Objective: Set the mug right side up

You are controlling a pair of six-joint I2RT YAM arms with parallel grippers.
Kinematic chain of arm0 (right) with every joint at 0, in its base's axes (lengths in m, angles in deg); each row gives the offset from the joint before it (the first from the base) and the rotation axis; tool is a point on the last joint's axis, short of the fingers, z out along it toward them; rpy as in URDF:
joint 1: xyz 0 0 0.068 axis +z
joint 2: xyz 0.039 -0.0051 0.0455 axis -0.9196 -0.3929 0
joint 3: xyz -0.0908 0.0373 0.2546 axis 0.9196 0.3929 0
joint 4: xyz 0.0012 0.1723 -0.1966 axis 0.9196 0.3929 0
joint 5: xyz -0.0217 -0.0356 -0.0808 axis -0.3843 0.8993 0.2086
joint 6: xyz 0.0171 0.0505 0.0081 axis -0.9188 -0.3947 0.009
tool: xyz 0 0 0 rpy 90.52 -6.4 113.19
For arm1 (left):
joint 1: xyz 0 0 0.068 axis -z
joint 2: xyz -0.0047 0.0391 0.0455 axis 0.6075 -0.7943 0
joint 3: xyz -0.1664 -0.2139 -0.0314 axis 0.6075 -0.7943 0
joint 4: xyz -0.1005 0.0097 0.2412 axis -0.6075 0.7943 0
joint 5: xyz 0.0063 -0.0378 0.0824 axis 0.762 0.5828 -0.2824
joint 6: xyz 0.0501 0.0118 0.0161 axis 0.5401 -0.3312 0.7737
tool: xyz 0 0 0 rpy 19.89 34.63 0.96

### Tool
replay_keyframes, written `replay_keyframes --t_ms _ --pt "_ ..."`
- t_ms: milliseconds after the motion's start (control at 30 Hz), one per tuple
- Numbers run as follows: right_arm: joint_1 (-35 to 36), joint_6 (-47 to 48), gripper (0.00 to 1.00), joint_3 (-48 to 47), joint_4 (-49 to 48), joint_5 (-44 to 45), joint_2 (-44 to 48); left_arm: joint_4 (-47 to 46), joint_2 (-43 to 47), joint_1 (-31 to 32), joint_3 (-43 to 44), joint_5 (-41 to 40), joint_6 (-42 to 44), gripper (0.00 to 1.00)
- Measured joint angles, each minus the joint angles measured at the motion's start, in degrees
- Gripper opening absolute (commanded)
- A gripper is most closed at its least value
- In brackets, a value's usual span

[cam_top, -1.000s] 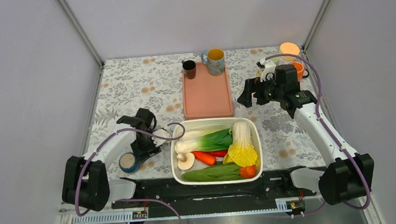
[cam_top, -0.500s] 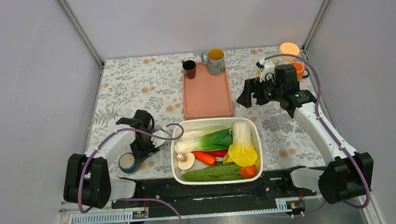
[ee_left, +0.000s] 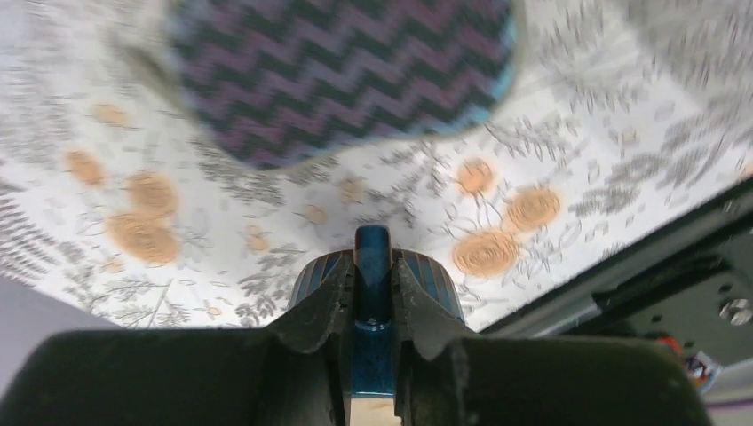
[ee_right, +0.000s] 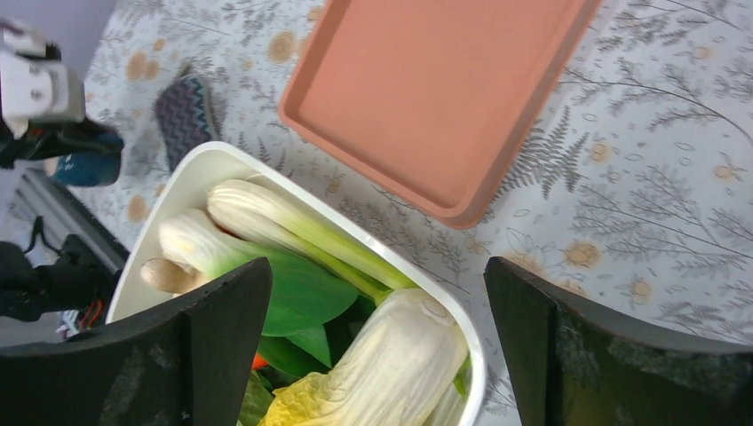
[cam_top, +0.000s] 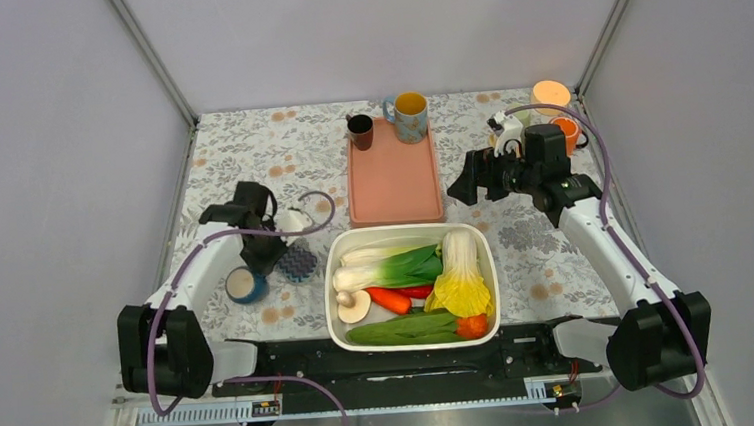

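A blue striped mug (cam_top: 244, 284) is held just above the floral tablecloth at the near left, a pale round face pointing up. My left gripper (cam_top: 256, 265) is shut on its blue handle (ee_left: 373, 248); in the left wrist view the gripper (ee_left: 373, 271) has both jaws pressed on the handle, with the striped mug body (ee_left: 435, 282) just past them. The right wrist view shows the mug (ee_right: 84, 169) small at its left edge. My right gripper (cam_top: 464, 179) hangs open and holds nothing, right of the tray; in its own view the gripper (ee_right: 377, 306) is above the tub's far corner.
A dark zigzag-patterned item (cam_top: 297, 265) lies right beside the mug. A white tub (cam_top: 328, 277) of vegetables sits front centre. Behind it is a salmon tray (cam_top: 394, 182) with a brown cup (cam_top: 360, 131) and a flowered mug (cam_top: 408, 117). Orange cups (cam_top: 551, 94) stand back right.
My left gripper's jaws have shut on the mug's handle. The left wrist swung back, uncovering the zigzag item, and the mug shifted slightly away. The right arm barely moved.
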Motion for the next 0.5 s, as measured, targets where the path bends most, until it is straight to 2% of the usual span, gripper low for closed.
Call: replay_keyframes --t_ms 167,300,500 --pt "0.04 -5.81 0.99 5.92 -9.73 -8.0 2.69 -3.87 2.56 -2.47 5.46 2.78 -7.32 0.0" --pt "2.12 -11.54 0.99 9.97 -19.5 -11.67 3.8 -5.18 2.84 -4.33 8.57 8.07 -12.11 0.0" --pt "14.38 -18.73 0.99 11.52 -32.59 -12.44 1.73 -6.36 1.97 -5.16 16.76 16.0 -21.4 0.0"
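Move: Clasped by its handle in the left fingers and just clear of the table, the upside-down blue mug has its middle about 3 cm behind that hand and 4 cm to its left. The open right gripper waits roughly 11 cm ahead, 43 cm right and 14 cm higher; the sponge lies 5 cm ahead, 5 cm right and 7 cm below. For the right hand the mug is some 47 cm left, 14 cm back and 14 cm lower, with the vegetable bin's middle 17 cm back, 13 cm left and 17 cm lower. Carrying the mug up about 11 cm and forward some 8, drifting right as well, the left hand keeps its grip on the handle while it tips its fingertips outward and to the left and turns counter-clockwise. The right hand, jaws wide open, sweeps roughly 12 cm left and half as far back over the bin, rising slightly and rolling its left side up, to close in on the mug. ##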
